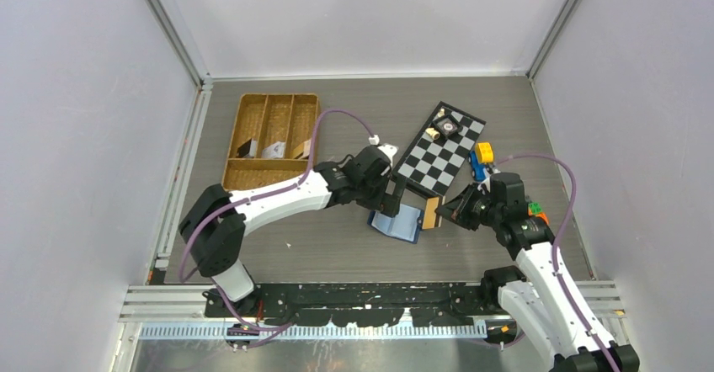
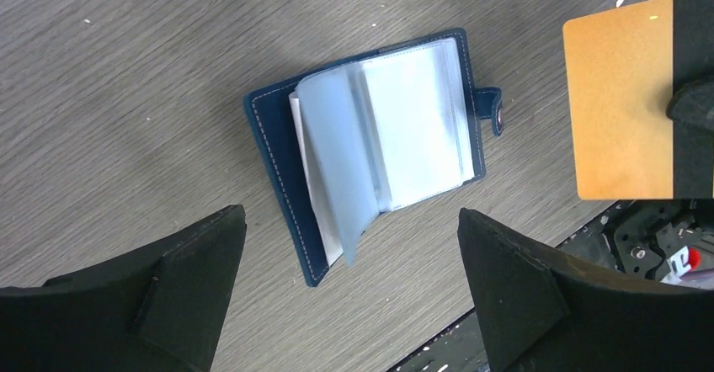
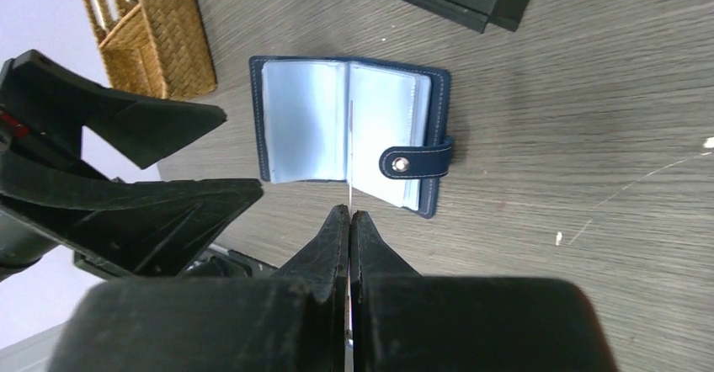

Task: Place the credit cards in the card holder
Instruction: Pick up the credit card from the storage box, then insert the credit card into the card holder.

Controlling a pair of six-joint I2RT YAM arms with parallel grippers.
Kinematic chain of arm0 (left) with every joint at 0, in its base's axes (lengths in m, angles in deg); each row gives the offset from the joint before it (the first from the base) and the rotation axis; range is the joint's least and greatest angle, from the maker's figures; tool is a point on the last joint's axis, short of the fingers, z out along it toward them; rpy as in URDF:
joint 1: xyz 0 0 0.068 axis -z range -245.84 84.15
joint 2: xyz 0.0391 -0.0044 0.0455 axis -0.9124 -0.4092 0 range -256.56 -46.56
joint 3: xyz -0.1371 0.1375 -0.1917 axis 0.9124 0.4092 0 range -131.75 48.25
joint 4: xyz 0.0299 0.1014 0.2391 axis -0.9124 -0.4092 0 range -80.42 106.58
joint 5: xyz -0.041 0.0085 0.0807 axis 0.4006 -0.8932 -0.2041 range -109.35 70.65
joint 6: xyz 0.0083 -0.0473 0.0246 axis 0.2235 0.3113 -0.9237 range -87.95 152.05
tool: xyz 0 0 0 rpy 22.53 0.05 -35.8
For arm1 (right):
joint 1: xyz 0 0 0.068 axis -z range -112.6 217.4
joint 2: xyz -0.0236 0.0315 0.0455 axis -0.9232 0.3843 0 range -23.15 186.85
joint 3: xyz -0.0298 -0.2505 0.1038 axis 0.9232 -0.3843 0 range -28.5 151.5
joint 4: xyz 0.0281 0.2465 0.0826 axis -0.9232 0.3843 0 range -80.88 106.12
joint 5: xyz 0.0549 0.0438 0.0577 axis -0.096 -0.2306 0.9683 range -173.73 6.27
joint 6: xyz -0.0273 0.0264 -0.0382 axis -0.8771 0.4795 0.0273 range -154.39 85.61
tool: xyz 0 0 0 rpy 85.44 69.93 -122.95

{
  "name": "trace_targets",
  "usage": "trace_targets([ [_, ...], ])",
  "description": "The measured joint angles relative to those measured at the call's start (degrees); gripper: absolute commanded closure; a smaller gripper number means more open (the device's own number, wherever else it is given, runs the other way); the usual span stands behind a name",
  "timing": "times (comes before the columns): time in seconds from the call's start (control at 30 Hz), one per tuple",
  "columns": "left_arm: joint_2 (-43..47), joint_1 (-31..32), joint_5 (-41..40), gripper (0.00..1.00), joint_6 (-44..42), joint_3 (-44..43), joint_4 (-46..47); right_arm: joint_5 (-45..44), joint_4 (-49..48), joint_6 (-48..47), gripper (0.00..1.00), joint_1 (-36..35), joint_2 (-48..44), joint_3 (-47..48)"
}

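Note:
The navy card holder (image 1: 397, 223) lies open on the table, its clear sleeves fanned up (image 2: 379, 153) and its snap tab (image 3: 412, 163) sticking up from the right edge. My left gripper (image 2: 349, 213) hangs just above it, open and empty, with its fingers (image 2: 194, 288) over the holder's back left part. My right gripper (image 3: 349, 212) is shut on an orange-tan credit card (image 2: 619, 111) with a dark stripe. It holds the card upright just right of the holder (image 1: 432, 213). In the right wrist view the card is a thin edge-on line (image 3: 349, 193) over the holder's middle fold.
A brown wicker tray (image 1: 269, 140) with a few small flat pieces stands at the back left. A checkerboard (image 1: 439, 149) with small pieces lies behind the holder, with a blue toy car (image 1: 477, 168) and a yellow block (image 1: 484, 151) beside it. The black rail (image 1: 379, 296) runs along the near edge.

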Motion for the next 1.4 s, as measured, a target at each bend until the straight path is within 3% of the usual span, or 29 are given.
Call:
trace_targets([
  [0.2,-2.4,1.1,-5.1,0.04,-0.2,-2.0,-1.0,3.6,-4.1,2.3,1.0,0.0,0.1,-3.1],
  [0.37,-4.1,0.8,-7.6,0.2,-0.5,-2.3,-1.5,6.2,-8.8,3.1,1.0,0.0,5.3,-4.8],
  [0.43,-4.1,0.3,-7.4,0.22,-0.1,-1.6,-1.0,7.1,-10.6,3.2,1.0,-0.2,7.2,-5.3],
  [0.73,-4.1,-3.0,-2.8,0.29,1.7,4.8,3.0,6.9,-17.6,4.0,1.0,-5.0,13.1,-5.4],
  [1.2,-5.9,-6.0,5.2,0.73,3.6,7.8,10.8,5.9,-29.7,4.6,1.0,-6.9,23.5,-8.1],
  [1.4,-5.9,-8.3,8.4,0.73,4.8,11.2,12.7,6.9,-36.0,4.7,0.99,-9.0,26.8,-9.0],
])
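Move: The open card holder's middle lies about 9 cm below the left hand, some 4 cm to its right and 2 cm back; the credit card in the other gripper is about 10 cm right, 1 cm back and level. From the right hand, which already pinches that card, the holder's middle is some 10 cm left, level fore and aft, 10 cm below; the chessboard's middle is about 19 cm ahead, 1 cm right, 10 cm below. Left hand sinks about 8 cm, narrowing around the holder's left edge; right brings the card down-left over its pages. ##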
